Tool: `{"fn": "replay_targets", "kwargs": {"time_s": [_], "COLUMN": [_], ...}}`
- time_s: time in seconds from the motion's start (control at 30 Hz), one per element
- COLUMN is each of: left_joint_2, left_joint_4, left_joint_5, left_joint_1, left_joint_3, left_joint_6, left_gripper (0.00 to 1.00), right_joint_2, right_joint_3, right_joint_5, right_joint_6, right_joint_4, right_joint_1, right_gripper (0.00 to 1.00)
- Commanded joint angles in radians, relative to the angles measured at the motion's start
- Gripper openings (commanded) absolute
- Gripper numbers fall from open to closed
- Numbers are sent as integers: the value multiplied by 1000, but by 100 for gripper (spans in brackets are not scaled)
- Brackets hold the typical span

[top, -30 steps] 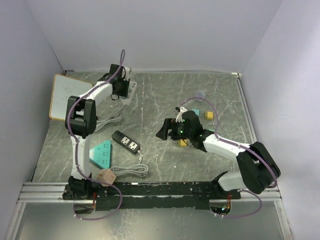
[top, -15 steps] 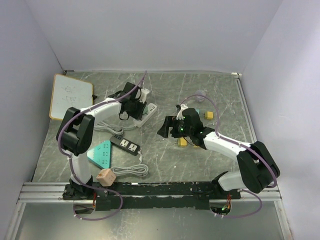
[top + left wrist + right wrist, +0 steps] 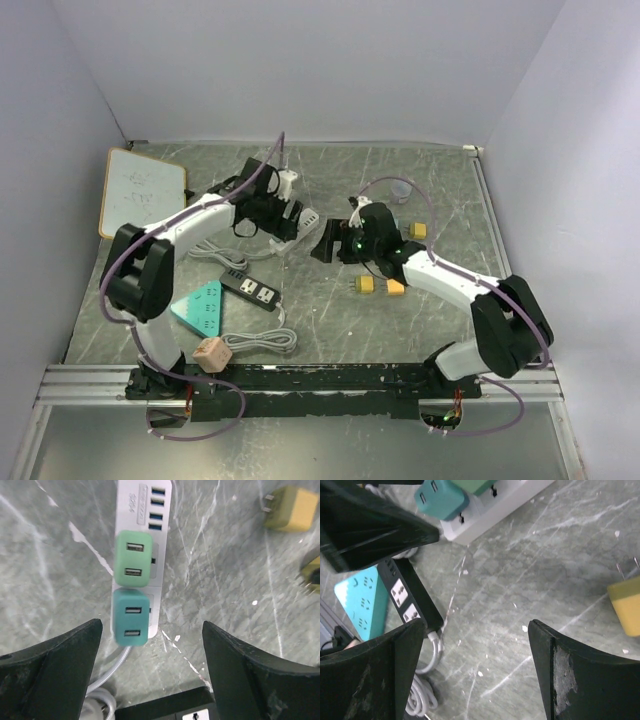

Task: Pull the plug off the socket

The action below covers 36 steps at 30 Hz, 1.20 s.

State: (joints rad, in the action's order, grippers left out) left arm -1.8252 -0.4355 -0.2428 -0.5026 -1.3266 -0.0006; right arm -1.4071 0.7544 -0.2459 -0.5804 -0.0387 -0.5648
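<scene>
A white socket strip (image 3: 142,510) lies on the table with two plugs in it: a light green one (image 3: 132,560) and a teal one (image 3: 131,617). My left gripper (image 3: 152,645) hovers open just above the strip's cable end, fingers either side and touching nothing. In the top view the strip (image 3: 306,220) sits mid-table between both grippers. My right gripper (image 3: 475,635) is open and empty, a short way from the teal plug (image 3: 440,497) and the strip (image 3: 495,507). It shows in the top view as the right gripper (image 3: 330,243).
A black socket strip (image 3: 251,285) with a coiled grey cable (image 3: 255,340) lies near the left arm, beside a teal triangular socket (image 3: 203,305) and a pink cube (image 3: 212,352). Yellow plugs (image 3: 366,286) lie loose at the right. A whiteboard (image 3: 142,190) rests at the far left.
The left arm carried the white strip from the back left toward the middle, then opened and let it go. The right gripper barely moved.
</scene>
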Motion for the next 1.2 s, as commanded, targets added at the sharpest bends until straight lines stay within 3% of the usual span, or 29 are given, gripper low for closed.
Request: {"fn": "replay_targets", "kwargs": {"time_s": [0.0, 0.1, 0.37, 0.57, 0.87, 1.0, 1.17], "left_joint_2": [119, 169, 254, 261, 250, 241, 217], "left_joint_4": [6, 23, 15, 11, 17, 24, 21], "left_joint_5": [-31, 24, 383, 356, 285, 247, 217], "left_joint_1": [58, 92, 150, 168, 190, 191, 192], "left_joint_3": [-13, -2, 14, 11, 11, 15, 10], "left_joint_6": [-28, -64, -196, -224, -234, -229, -225], "left_gripper": [94, 94, 95, 95, 93, 93, 92], "right_joint_2": [-73, -152, -393, -525, -661, -685, -671], "right_joint_3": [98, 184, 501, 632, 739, 767, 740], "right_joint_5": [46, 84, 213, 324, 427, 442, 449], "right_joint_6": [-57, -122, -311, -510, -551, -528, -517], "right_joint_4": [52, 107, 236, 295, 338, 344, 343], "right_joint_1": [-1, -11, -118, -174, -192, -191, -189], "right_gripper": [84, 82, 81, 79, 72, 64, 43]}}
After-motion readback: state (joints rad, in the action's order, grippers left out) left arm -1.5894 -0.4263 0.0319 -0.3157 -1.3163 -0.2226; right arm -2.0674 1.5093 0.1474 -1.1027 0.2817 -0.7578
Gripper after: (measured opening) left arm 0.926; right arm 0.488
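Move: The right hand's goal, the teal plug on the white socket, lies about 10 cm ahead, 12 cm left and 5 cm lower. The green plug sits roughly 3 cm beyond it and 3 cm to its right; the black power strip is some 5 cm back and 21 cm left of the right hand. The teal plug is about 4 cm below the left hand and 1 cm ahead. Right hand reaches left and forward about 15 cm, closing around the teal plug, as left retreats left and up. ##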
